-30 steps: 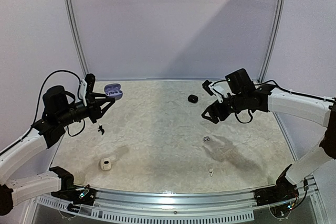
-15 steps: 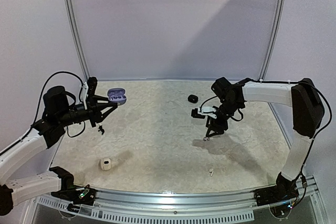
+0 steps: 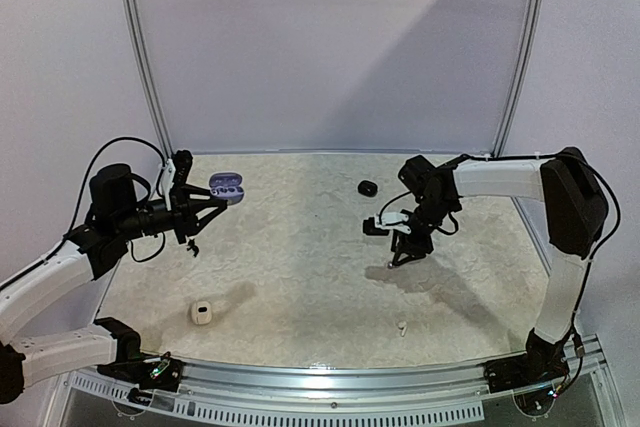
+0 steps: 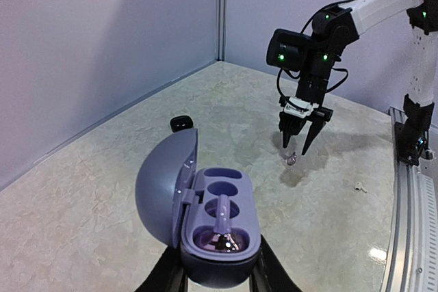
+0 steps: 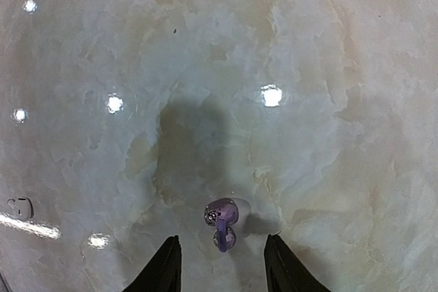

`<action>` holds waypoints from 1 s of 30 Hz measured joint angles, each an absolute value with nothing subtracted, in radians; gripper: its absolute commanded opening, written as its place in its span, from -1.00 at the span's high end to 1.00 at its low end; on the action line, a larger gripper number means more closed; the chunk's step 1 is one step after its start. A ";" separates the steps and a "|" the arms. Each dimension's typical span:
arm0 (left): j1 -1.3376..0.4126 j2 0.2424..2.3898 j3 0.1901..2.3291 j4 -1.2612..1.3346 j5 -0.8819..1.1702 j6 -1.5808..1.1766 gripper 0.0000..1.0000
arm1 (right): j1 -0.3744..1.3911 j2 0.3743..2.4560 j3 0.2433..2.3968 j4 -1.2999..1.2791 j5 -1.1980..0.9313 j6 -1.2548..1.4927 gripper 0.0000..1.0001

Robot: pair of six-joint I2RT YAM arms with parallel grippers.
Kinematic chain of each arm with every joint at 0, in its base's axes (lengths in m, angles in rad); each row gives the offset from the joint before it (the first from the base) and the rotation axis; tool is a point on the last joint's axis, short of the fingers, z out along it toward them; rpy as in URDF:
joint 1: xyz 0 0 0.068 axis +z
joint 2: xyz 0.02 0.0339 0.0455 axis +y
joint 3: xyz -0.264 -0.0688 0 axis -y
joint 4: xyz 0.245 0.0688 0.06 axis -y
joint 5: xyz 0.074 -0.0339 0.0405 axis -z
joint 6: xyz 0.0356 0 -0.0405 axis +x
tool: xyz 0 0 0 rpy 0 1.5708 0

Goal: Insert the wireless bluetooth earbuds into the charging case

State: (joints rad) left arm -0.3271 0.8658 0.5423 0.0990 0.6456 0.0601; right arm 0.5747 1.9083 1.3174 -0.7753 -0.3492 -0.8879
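Observation:
My left gripper point(image 4: 217, 277) is shut on the base of a purple charging case point(image 4: 219, 217), held off the table with its lid open. One purple earbud point(image 4: 222, 236) sits in the case's near socket; the far socket is empty. In the top view the case point(image 3: 225, 187) hangs at the left rear. A second purple earbud point(image 5: 222, 223) lies on the table. My right gripper point(image 5: 222, 264) points straight down over it, open, one finger on each side and not touching it. From the left wrist, that gripper point(image 4: 298, 143) hovers just above the bud point(image 4: 291, 160).
A black case point(image 3: 367, 187) lies at the back centre. A white case point(image 3: 202, 313) rests front left and a tiny white bud point(image 3: 402, 327) front centre. A small black bud point(image 3: 192, 245) lies under the left arm. Walls stand along the back and sides.
The right arm swung in and dropped over the loose purple bud, jaws narrowing around it. The left arm shifted the case slightly right.

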 measured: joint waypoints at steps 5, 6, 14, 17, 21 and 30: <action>-0.327 0.866 0.544 0.099 0.643 0.065 1.00 | 0.575 1.938 1.317 -0.769 -0.350 -0.891 0.21; -0.327 0.866 0.544 0.099 0.643 0.065 1.00 | 0.575 1.940 1.317 -0.768 -0.350 -0.892 0.22; -0.327 0.867 0.544 0.099 0.639 0.068 1.00 | 0.575 1.940 1.317 -0.751 -0.352 -0.887 0.40; -0.327 0.867 0.546 0.099 0.636 0.073 1.00 | 0.575 1.941 1.318 -0.751 -0.354 -0.884 0.45; -0.327 0.867 0.550 0.099 0.627 0.079 1.00 | 0.576 1.952 1.319 -0.752 -0.355 -0.884 0.50; -0.327 0.867 0.550 0.099 0.616 0.086 1.00 | 0.578 1.960 1.323 -0.767 -0.355 -0.887 1.00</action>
State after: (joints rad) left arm -0.3271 0.8665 0.5495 0.0990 0.6163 0.0864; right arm 0.5781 1.9602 1.3231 -0.7670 -0.3553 -0.8871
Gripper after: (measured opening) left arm 0.286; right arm 0.079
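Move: My right fingers already straddle the purple earbud. Its middle lies about 2 cm below that hand and roughly 1 cm to its left, level with it front to back. A small white earbud sits some 17 cm back, neither left nor right; the black case stands about 25 cm ahead and 4 cm left. From my left hand, the purple earbud lies some 5 cm ahead, 22 cm right and 22 cm below. I ease my right hand nearly straight down over the purple earbud, a little under 2 cm in two short dips, fingers still pointing down and leaning left. Meanwhile I close the half-open fingers until the tips pinch its stem. My left hand hardly stirs and keeps the open case up in its grip. ##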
